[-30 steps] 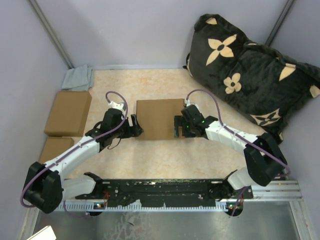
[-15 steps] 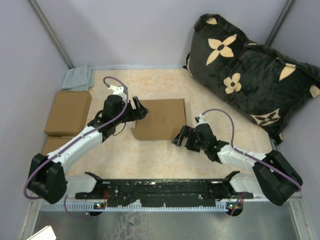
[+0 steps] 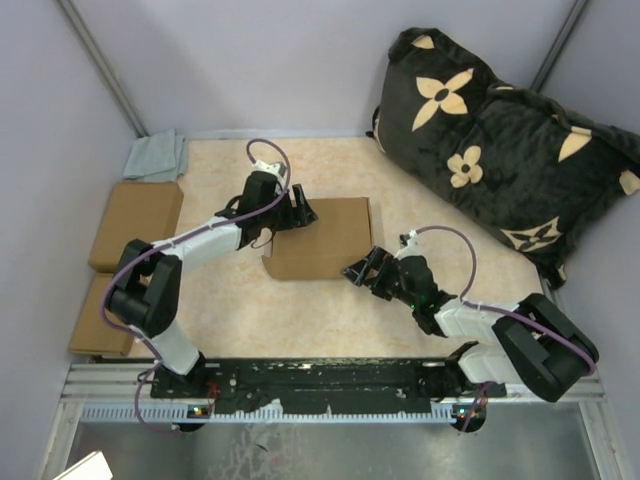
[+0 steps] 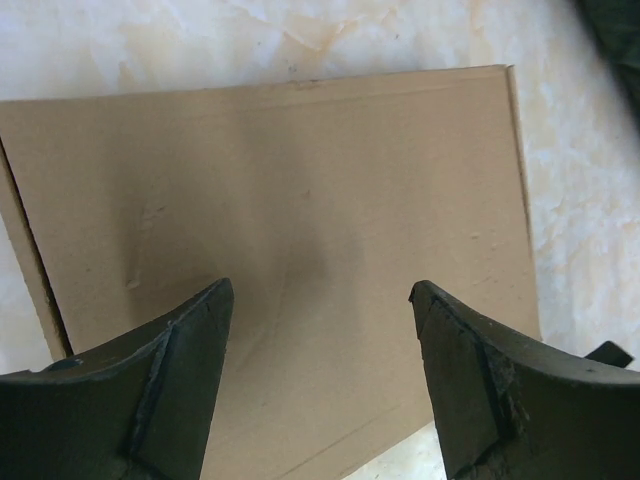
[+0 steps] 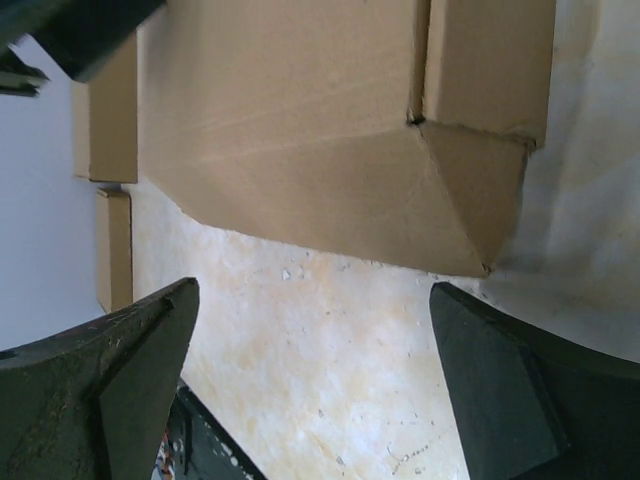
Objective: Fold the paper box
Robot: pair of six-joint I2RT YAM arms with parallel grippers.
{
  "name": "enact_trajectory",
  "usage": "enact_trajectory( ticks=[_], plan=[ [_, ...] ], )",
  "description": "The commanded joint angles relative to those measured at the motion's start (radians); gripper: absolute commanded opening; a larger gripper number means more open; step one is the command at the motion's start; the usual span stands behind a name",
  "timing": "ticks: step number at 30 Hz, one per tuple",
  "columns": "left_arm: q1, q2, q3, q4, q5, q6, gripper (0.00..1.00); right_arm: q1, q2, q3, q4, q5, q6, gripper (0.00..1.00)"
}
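The paper box (image 3: pixel 322 238) lies flat on the table's middle, its near flap still sticking out, plain brown, with a slanted near-left corner. My left gripper (image 3: pixel 301 211) hovers over its far-left part, open. In the left wrist view its dark fingers (image 4: pixel 190 350) frame the box's bare top face (image 4: pixel 300 170), with nothing between them (image 4: pixel 320 292). My right gripper (image 3: pixel 359 272) stands open just off the box's near-right corner. In the right wrist view it (image 5: pixel 315 292) is over bare table, with the box's creased flap (image 5: pixel 330 130) a little beyond the fingertips.
Two smaller brown cardboard blocks (image 3: pixel 136 225) (image 3: pixel 101 312) lie along the left wall, with a grey cloth (image 3: pixel 157 155) behind them. A big black flowered pillow (image 3: pixel 500 140) fills the back right. The arms' black base rail (image 3: pixel 330 385) runs along the near edge.
My left arm swung toward the far side and right, over the box's far-left part, its jaws narrowing slightly. My right gripper turned beside the box's near-right corner.
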Motion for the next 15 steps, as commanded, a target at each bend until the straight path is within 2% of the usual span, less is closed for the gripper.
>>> enact_trajectory(
  ticks=[1, 6, 15],
  plan=[
    [-0.002, 0.014, 0.015, -0.004, -0.002, 0.007, 0.78, -0.012, -0.01, 0.024, 0.118, 0.082, -0.019, 0.99],
    [-0.003, 0.052, 0.047, -0.069, -0.029, 0.022, 0.78, -0.013, -0.087, 0.048, 0.063, 0.09, -0.045, 0.99],
    [-0.003, 0.097, 0.069, -0.119, -0.043, 0.043, 0.77, -0.013, -0.411, 0.108, -0.246, 0.14, -0.104, 0.99]
  ],
)
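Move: The left fingers are over the far part of the closed paper box: its middle lies about 7 cm back from them, 3 cm to their right and 4 cm lower, with the brown carton some 37 cm to their left and 5 cm nearer the base. The right fingers are low at the near side, the box's middle about 5 cm ahead and 9 cm left of them and roughly level, its near right corner about 2 cm ahead and 3 cm right. The right hand, fingers kept wide open, nudges about 1 cm forward against the near side of the box by its right corner, then stops going forward and rises some 7 cm, speeding up and drifting a little left while the wrist tips its fingertips upward by about 10 degrees. Meanwhile the left hand, its open fingers pointing down onto the lid, stays over the far part and settles about 1.5 cm lower, pressing on the cardboard with barely any turn. ##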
